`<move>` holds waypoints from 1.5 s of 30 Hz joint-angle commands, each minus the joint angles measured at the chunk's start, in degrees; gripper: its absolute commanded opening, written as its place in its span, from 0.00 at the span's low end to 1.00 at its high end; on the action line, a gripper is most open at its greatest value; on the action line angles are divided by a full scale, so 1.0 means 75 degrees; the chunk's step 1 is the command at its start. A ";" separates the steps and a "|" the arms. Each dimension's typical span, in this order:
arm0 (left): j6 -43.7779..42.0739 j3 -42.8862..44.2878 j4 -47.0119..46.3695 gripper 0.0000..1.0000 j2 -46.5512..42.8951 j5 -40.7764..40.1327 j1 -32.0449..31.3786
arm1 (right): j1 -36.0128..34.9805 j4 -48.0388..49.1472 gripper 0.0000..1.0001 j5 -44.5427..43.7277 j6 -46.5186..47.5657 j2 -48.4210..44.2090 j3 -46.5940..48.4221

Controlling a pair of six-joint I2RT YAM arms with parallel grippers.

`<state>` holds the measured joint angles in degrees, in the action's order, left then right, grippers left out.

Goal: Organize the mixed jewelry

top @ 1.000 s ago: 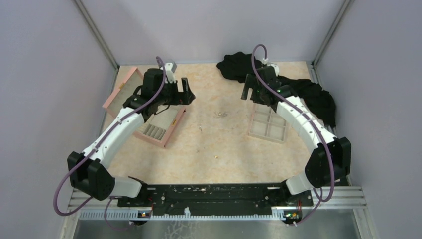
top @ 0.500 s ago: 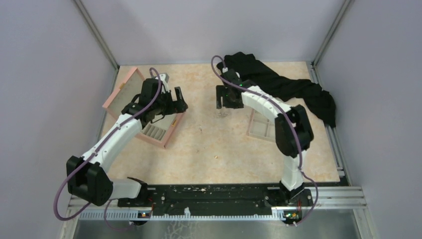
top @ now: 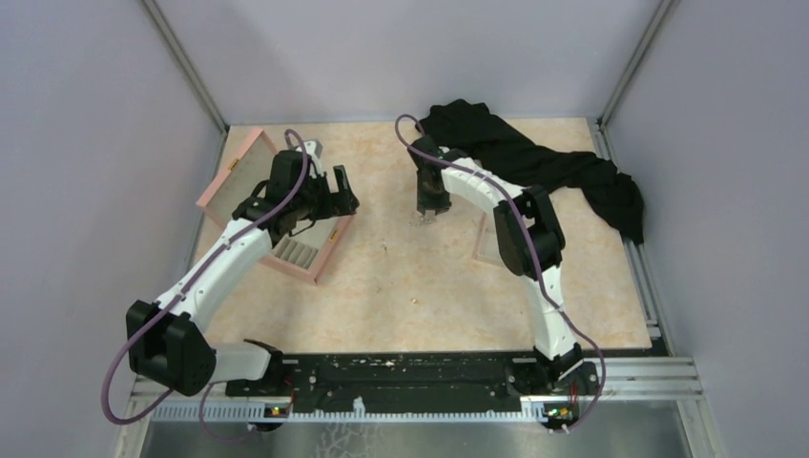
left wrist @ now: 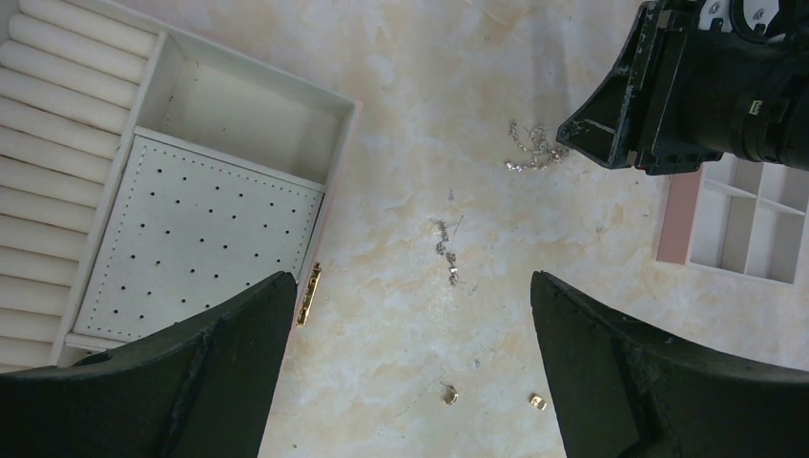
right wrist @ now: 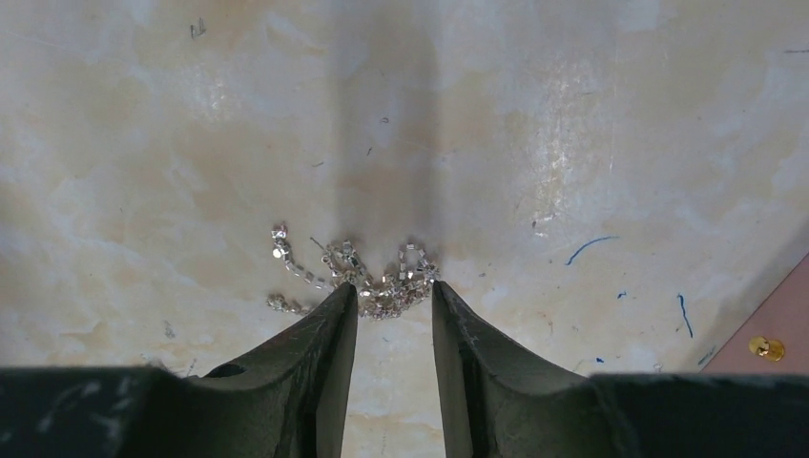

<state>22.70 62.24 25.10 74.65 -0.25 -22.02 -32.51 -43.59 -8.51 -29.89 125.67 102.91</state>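
Observation:
A silvery chain tangle (right wrist: 296, 269) of the mixed jewelry lies on the marbled table (top: 401, 277). My right gripper (right wrist: 392, 286) points down at it, its jaws narrowed, with a fingertip on either side of the tangle's middle and a gap still between them. The left wrist view shows the same chain (left wrist: 534, 153) beside the right gripper (left wrist: 584, 129). A small silvery piece (left wrist: 446, 250) and two gold specks (left wrist: 449, 393) (left wrist: 538, 403) lie below my left gripper (left wrist: 410, 281), which hovers wide open and empty. Seen from above, the left gripper (top: 343, 186) hangs over the pink box.
The open pink box (top: 305, 256) with white compartments (left wrist: 238, 143) sits at the left, its lid (top: 234, 176) leaning behind. A beige compartment tray (top: 485, 246) lies partly under the right arm. Black cloth (top: 544, 162) is heaped at the back right. Walls enclose the table.
The right arm swung left from over the beige tray to the chain, came down, and its jaws narrowed around the tangle. The left gripper shifted slightly and stayed open.

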 commanded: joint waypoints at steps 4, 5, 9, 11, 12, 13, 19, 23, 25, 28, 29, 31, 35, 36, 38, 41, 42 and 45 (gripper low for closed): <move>-0.0051 0.0228 -0.0047 0.99 -0.0065 0.0064 -0.0008 | -0.0092 -0.0074 0.36 -0.0318 -0.0387 0.0028 0.0024; -0.0050 0.0221 -0.0043 0.99 -0.0018 0.0254 -0.0011 | -0.0091 -0.0028 0.36 -0.0302 -0.0420 0.0008 -0.0052; -0.0005 0.0202 -0.0022 0.99 0.0096 0.0455 -0.0011 | -0.0126 0.0058 0.36 -0.0216 -0.0478 -0.0012 -0.0271; 0.0028 0.0182 -0.0029 0.99 0.0113 0.0510 -0.0010 | -0.0160 0.0135 0.36 -0.0197 -0.0500 -0.0012 -0.0393; 0.0032 0.0175 -0.0030 0.99 0.0122 0.0524 -0.0006 | -0.0167 0.0160 0.36 -0.0184 -0.0523 0.0017 -0.0422; 0.0032 0.0174 -0.0041 0.99 0.0130 0.0534 -0.0007 | -0.0186 0.0172 0.36 -0.0174 -0.0535 0.0038 -0.0431; 0.0000 0.0147 -0.0055 0.99 0.0102 0.0535 -0.0011 | -0.0193 0.0236 0.26 -0.0277 -0.0619 0.0106 -0.0481; 0.0009 0.0122 -0.0054 0.99 0.0082 0.0526 -0.0016 | -0.0201 0.0188 0.08 -0.0354 -0.0616 -0.0042 -0.0441; 0.0034 0.0107 -0.0066 0.99 0.0083 0.0537 -0.0014 | -0.0202 0.0137 0.00 -0.0395 -0.0589 -0.0154 -0.0409; 0.0100 0.0092 -0.0106 0.99 0.0083 0.0585 -0.0017 | -0.0203 0.0050 0.00 -0.0556 -0.0544 -0.0537 -0.0423; 0.0118 0.0092 -0.0129 0.99 0.0089 0.0614 -0.0011 | -0.0206 0.0059 0.00 -0.0623 -0.0483 -0.0718 -0.0468; 0.0125 0.0100 -0.0174 0.99 0.0108 0.0652 -0.0011 | -0.0201 0.0074 0.00 -0.0774 -0.0340 -0.1180 -0.0583; 0.0094 0.0204 -0.0261 0.99 0.0208 0.0696 -0.0010 | -0.0157 0.0127 0.00 -0.1030 0.0051 -0.2349 -0.0989; 0.0082 0.0245 -0.0284 0.99 0.0242 0.0720 -0.0025 | -0.0126 0.0134 0.00 -0.1047 0.0164 -0.2640 -0.1145; 0.0070 0.0345 -0.0316 0.99 0.0330 0.0793 -0.0022 | -0.0071 0.0127 0.00 -0.1114 0.0350 -0.3223 -0.1432; 0.0087 0.0500 -0.0378 0.99 0.0454 0.0912 -0.0023 | 0.0098 0.0182 0.00 -0.1163 0.0598 -0.4138 -0.1851; 0.0136 0.0523 -0.0409 0.99 0.0497 0.0923 -0.0025 | 0.0158 0.0295 0.00 -0.1074 0.0757 -0.4459 -0.2008; 0.0410 0.0549 -0.0435 0.99 0.0607 0.0615 -0.0026 | 0.0198 0.0600 0.00 -0.1049 0.1354 -0.5407 -0.2438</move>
<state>23.57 64.23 23.79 78.24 5.15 -22.04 -31.79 -41.87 -15.00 -25.85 93.30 87.59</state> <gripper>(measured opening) 0.987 0.020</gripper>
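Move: The tangled silver necklaces lie just under the right hand's half-open fingers, about 1 cm nearer the base, 1 cm left and 2 cm below. A short silver chain is some 8 cm back and 9 cm to the left of that hand; the white divided tray sits about 18 cm to its right and 3 cm back, while the pink jewelry box is roughly 25 cm left and 4 cm back. From the left hand the necklaces are about 7 cm ahead, 14 cm right and 17 cm below. The necklace tangle is pinched after the right hand eases back and down by a centimetre or two and shuts its half-open fingers on it. The hand then lifts the tangle quickly, about 17 cm up, while carrying it some 6 cm right to the tray's side and a little back, the fingertips swinging forward by around 20 degrees. ##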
